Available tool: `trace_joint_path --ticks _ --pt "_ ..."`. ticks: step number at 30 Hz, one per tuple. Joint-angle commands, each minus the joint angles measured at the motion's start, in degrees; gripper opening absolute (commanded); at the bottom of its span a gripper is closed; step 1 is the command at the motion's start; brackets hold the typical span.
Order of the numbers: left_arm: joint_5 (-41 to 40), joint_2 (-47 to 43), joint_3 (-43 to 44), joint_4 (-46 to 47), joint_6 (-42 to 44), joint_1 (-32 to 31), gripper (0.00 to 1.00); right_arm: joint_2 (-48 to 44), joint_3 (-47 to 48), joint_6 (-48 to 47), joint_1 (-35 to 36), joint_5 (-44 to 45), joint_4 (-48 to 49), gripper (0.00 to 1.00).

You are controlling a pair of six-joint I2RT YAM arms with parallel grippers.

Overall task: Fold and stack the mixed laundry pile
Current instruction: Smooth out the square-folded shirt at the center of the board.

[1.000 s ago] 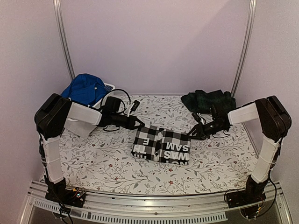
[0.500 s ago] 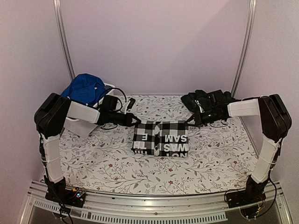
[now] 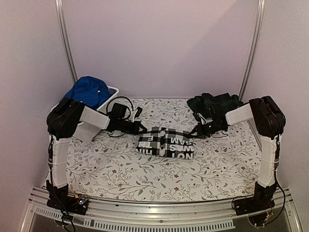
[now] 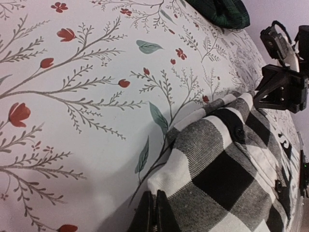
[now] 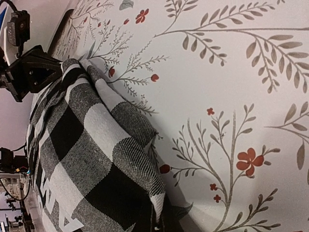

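Note:
The black-and-white checked shirt [image 3: 165,143], folded to a rectangle with white lettering, lies mid-table. Its far edge is raised and curled between both grippers. My left gripper [image 3: 143,128] is shut on the far left corner; in the left wrist view [image 4: 154,212] the cloth [image 4: 227,164] bunches at the closed tips. My right gripper [image 3: 194,133] is shut on the far right corner, and the right wrist view [image 5: 166,223] shows a white tip of the shirt [image 5: 96,145] pinched there. The dark tartan garment [image 3: 215,104] lies at the back right. The blue garment [image 3: 88,91] is heaped at the back left.
The blue garment sits in a white tub [image 3: 112,92] by the left arm. A floral cloth [image 3: 111,159] covers the table. Side walls and metal posts stand close on both sides. Black cables loop behind the left wrist [image 3: 120,104].
The right gripper has shut on the shirt's far right corner. Both grippers have lowered the far edge, and the shirt looks shorter front to back.

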Motion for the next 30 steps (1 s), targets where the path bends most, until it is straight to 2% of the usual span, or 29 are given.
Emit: trace_joint_path --ticks 1,2,5,8,11,12,14,16,18,19,21,23,24,27,30 --pt "-5.66 -2.54 -0.9 -1.31 1.3 0.85 0.05 1.12 0.69 0.2 -0.57 9.06 -1.7 0.18" --pt "-6.68 -4.71 -1.9 -0.54 1.8 0.38 0.15 0.55 1.57 -0.02 -0.49 8.89 -2.46 0.31" --pt "-11.17 -12.52 -4.84 0.93 4.05 -0.79 0.44 -4.71 2.07 -0.43 -0.18 8.38 -3.16 0.5" --pt "-14.23 -20.04 -6.64 1.1 5.74 -1.26 0.68 -12.3 1.98 -0.71 0.02 8.77 -3.38 0.6" --pt "-15.55 -27.18 -7.87 1.35 8.61 -2.03 0.83 -20.29 1.85 -1.72 0.04 9.89 -3.56 0.68" --pt "-16.49 -29.79 -8.66 2.12 10.08 -2.67 0.97 -22.87 1.73 -2.4 0.02 10.5 -3.55 0.71" --pt "-17.63 -34.43 -10.66 4.46 12.1 -3.61 1.0 -27.91 1.52 -3.14 0.03 11.2 -3.05 0.82" --pt "-16.08 -37.83 -12.48 6.97 11.67 -3.57 1.0 -31.94 0.11 -2.85 -0.01 10.58 -0.25 0.97" --pt "-15.31 -39.69 -13.86 8.41 7.46 -3.48 1.0 -35.3 -2.91 0.28 -0.25 10.76 6.54 0.99" --pt "-13.82 -39.86 -13.95 8.93 5.85 -3.39 1.0 -36.16 -4.36 5.04 -0.33 10.93 8.36 0.99" --pt "-7.54 -38.01 -12.16 7.36 4.65 -3.49 1.0 -35.68 -6.14 8.17 -0.78 4.49 11.43 0.99" --pt "-3.21 -34.36 -10.07 3.95 1.0 -4.53 1.0 -32.54 -5.3 12.49 -0.39 -5.78 11.89 0.99" --pt "-1.03 -32.85 -10.6 5.07 -1.72 -5.01 1.0 -29.62 -5.94 15.73 0.68 -10.1 13.17 0.99" --pt "5.93 -28.62 -14.67 11.97 -11.18 -7.7 1.0 -27.04 -11.82 23.46 6.02 -13.48 21.68 0.99" --pt "7.36 -24.44 -15.09 11.93 -14.77 -10.95 1.0 -24.19 -15.87 32.49 9.43 -16.68 30.52 0.99"
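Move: My left fingers are shut on the shirt's far left corner and my right fingers on its far right corner, almost at board height. The shirt's middle lies about 8 cm back and 10 cm right of my left hand, and about 6 cm back and 12 cm left of my right. The dark green cloth sits some 20 cm ahead and 12 cm right of my right hand. The laundry basket is about 26 cm left, 7 cm ahead and 8 cm above my left hand. I open both grippers wide to let go of the shirt's far corners and lift both hands quickly, nearly 30 cm straight up, the wrists tilting back some 40 degrees on the way. Then I sink both about 10 cm, drawing them back and inwards over the shirt as roughly half or more of that tilt comes out, fingers staying open and clear of the cloth. ##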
